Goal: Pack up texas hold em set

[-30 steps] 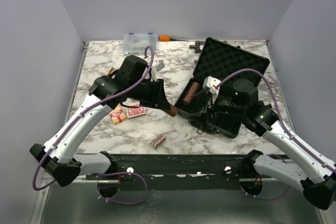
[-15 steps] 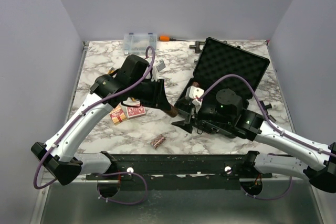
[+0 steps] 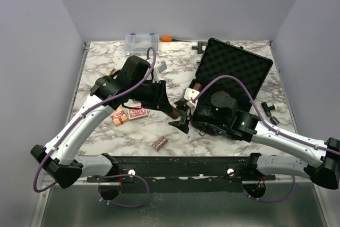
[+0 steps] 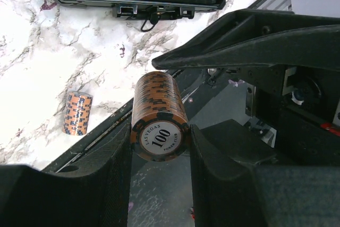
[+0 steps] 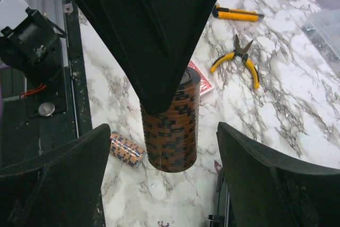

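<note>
My left gripper [image 4: 159,137] is shut on a brown-red chip roll [image 4: 158,112], held above the table left of the black case [image 3: 234,70]. In the top view that roll [image 3: 172,112] sticks out toward my right gripper [image 3: 181,116]. My right gripper [image 5: 163,147] is open, its fingers standing either side of the roll's free end [image 5: 172,131] with gaps on both sides. The case lies open with a chip roll [image 3: 195,86] in its foam. A loose roll [image 3: 160,142] and red-backed card decks [image 3: 130,114] lie on the marble.
A clear organizer box [image 3: 141,42] and an orange-handled tool [image 3: 167,39] sit at the back edge. Yellow-handled pliers [image 5: 239,57] and a yellow knife [image 5: 236,13] lie beyond the decks. The black base rail [image 3: 175,164] runs along the near edge.
My right arm has swung left from over the case to the free end of the held roll, its jaws narrowing slightly. The left arm and its roll have stayed put.
</note>
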You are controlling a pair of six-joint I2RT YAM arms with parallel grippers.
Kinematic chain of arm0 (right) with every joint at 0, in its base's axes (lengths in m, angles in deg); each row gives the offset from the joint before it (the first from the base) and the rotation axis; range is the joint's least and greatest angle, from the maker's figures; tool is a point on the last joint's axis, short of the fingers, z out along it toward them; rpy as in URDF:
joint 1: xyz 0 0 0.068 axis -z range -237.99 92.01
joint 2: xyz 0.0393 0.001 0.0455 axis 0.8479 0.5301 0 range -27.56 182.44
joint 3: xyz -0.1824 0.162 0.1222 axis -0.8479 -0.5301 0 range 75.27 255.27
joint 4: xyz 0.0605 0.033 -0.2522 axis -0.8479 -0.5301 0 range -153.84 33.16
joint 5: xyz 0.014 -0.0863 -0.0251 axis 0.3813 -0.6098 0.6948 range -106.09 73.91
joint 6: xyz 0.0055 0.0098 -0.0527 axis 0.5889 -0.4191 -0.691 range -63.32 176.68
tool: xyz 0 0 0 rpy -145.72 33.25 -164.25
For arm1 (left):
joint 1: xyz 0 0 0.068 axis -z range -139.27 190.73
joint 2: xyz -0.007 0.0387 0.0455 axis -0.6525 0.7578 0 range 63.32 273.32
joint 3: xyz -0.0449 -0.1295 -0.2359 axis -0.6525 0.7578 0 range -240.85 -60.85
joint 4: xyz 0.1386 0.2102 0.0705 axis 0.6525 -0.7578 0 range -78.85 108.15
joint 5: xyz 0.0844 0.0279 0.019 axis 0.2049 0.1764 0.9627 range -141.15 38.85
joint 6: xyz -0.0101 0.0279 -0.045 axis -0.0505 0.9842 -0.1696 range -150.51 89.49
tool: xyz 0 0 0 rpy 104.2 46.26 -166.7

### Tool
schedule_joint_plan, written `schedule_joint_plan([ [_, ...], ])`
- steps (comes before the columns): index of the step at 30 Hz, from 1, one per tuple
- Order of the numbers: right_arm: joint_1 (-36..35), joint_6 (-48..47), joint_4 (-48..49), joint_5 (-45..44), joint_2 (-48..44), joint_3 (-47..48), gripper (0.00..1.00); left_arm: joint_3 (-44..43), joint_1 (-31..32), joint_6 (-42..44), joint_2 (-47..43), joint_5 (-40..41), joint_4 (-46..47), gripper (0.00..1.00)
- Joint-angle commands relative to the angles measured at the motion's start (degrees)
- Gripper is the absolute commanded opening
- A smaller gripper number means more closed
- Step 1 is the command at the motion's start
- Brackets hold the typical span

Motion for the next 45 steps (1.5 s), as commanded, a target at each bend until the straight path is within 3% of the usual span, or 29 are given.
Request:
schedule_joint_plan([
  [1, -0.74, 0.42, 2.82, -0.82, 1.01, 1.86, 0.82, -3.59, 0.24, -0.69, -1.98, -2.50, 1.05, 0.00],
  [14, -1.98, 0.95, 3.96, -2.86, 1.80, 1.94, 0.62, -4.32, 0.31, -0.82, -1.98, -2.77, 0.94, 0.00],
  [21, -2.09, 0.90, 3.70, -3.16, 1.69, 1.65, 0.26, -4.33, 0.28, -1.01, -2.28, -2.51, 0.91, 0.00],
  [27, -2.23, 1.51, 3.19, -3.46, 1.60, 2.02, 0.14, -3.96, 0.25, -1.26, -2.62, -2.05, 0.84, 0.00],
  [29, -2.33, 1.96, 3.09, -3.66, 1.45, 2.13, 0.13, -3.77, 0.31, -1.33, -2.89, -1.90, 0.90, 0.11],
  [33, -2.52, 3.44, 3.00, -4.29, 1.05, 2.12, 0.10, -3.33, 0.26, -1.09, -4.04, -0.92, 0.90, 0.63],
  [37, -2.72, 5.25, 2.64, -5.23, 0.99, 1.93, 0.09, -2.33, 0.22, -1.00, -6.36, 2.00, 0.80, 0.88],
  [45, -2.97, 14.73, 2.57, -12.03, 1.58, 1.85, 0.08, 3.68, -0.47, -0.90, -14.08, 11.15, -0.35, 0.94],
])
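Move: The left hand holds the chip stack by its near end; the right hand's open fingers, its receiver, are about 4 cm to its right and 2 cm lower. For the right hand the stack's middle is some 2 cm to the left, level in height and straight across. A loose chip stack lies about 3 cm back, 3 cm left and 23 cm below the left hand; the open case's tray is roughly 12 cm ahead, 17 cm right and 20 cm below the right hand. The left hand, still gripping the chip stack, lifts it about 1.5 cm and waits while the right hand edges about 1 cm left, its fingers closing to pinch the stack's free lower part. Once the right fingers have it, the left fingers open wide and come free of the upper end, that hand backing off another 3 cm up, some 2.5 cm left and slightly back, while the right hand keeps its pinch nearly in place and starts to turn by five to ten degrees. ##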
